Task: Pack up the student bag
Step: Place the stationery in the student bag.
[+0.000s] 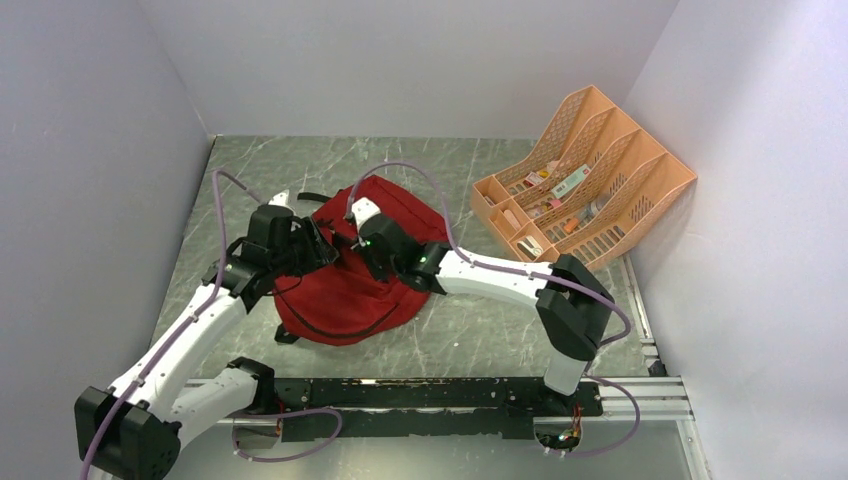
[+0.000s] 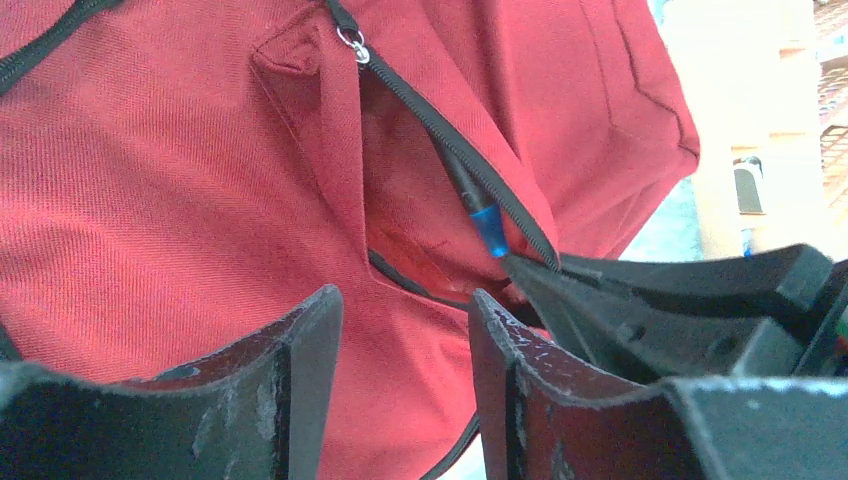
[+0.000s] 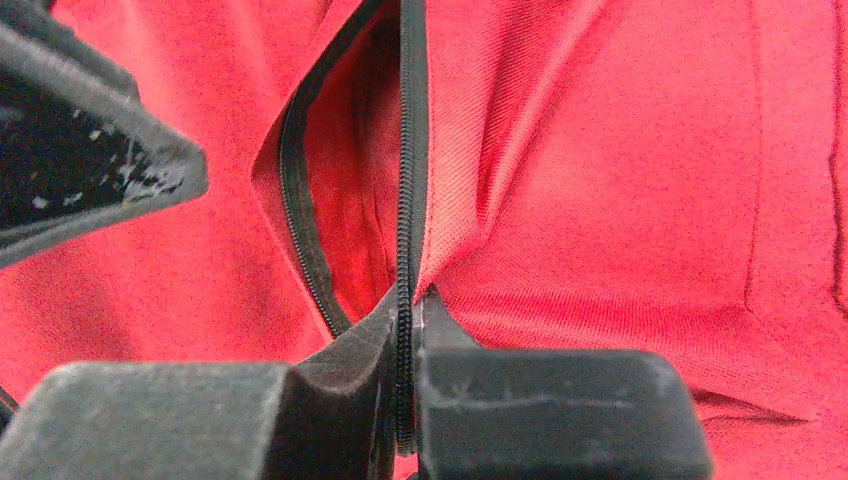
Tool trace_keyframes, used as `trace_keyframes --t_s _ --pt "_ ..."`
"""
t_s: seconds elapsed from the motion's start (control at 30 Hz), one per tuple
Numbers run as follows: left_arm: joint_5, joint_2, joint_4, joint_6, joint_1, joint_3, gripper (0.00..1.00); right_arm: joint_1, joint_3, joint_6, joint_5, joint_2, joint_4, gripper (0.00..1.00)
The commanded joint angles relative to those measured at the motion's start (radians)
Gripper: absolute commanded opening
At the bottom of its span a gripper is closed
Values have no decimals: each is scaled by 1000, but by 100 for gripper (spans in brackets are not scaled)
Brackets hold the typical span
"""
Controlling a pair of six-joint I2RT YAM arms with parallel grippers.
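Observation:
The student bag (image 1: 340, 295), dark red with black zippers, lies flat in the middle of the table. Both grippers meet over its upper half. My right gripper (image 3: 405, 330) is shut on the black zipper edge (image 3: 410, 150) of an unzipped pocket and holds that edge up. My left gripper (image 2: 405, 340) hovers close over the red fabric (image 2: 150, 200) beside the pocket, jaws apart and empty. A thin dark thing with a blue tip (image 2: 487, 228) sticks into the pocket mouth by the right gripper's fingers (image 2: 640, 300). A zipper pull (image 2: 356, 42) sits at the pocket's far end.
A peach mesh desk organiser (image 1: 585, 180) with several small items stands at the back right, against the wall. White walls close in the table on the left, back and right. A black strap (image 1: 313, 197) pokes out behind the bag.

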Motion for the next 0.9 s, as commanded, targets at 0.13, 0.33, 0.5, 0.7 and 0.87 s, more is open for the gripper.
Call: trace_keyframes --t_s 0.13,0.33,0.5,0.7,0.87 --pt "-39 54 17 22 21 29 55 47 -53 8 -71 42 -7 23" --pt "-19 100 60 19 43 30 52 46 -79 29 -115 50 23 31" --pt "19 132 100 22 76 21 51 45 -84 33 -148 -10 51 33" --pt "78 179 135 31 181 49 50 45 -92 23 -121 -128 85 37" --pt "111 180 145 35 262 51 48 38 -41 54 -31 -150 81 41"
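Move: The left hand's pocket zipper pull lies about 7 cm straight ahead and 6 cm below. A second, tasselled pull is roughly 9 cm ahead, 4 cm left and 7 cm down; the marker in the pocket is some 2 cm ahead, 5 cm right and 6 cm down. The right fingers are already at the pocket's zipper edge, with the pocket pull about 9 cm ahead, 8 cm left and 2 cm below. Right fingers open off pocket edge, dip back 4 cm, then rise; left hand heads forward-left and down towards pull. ##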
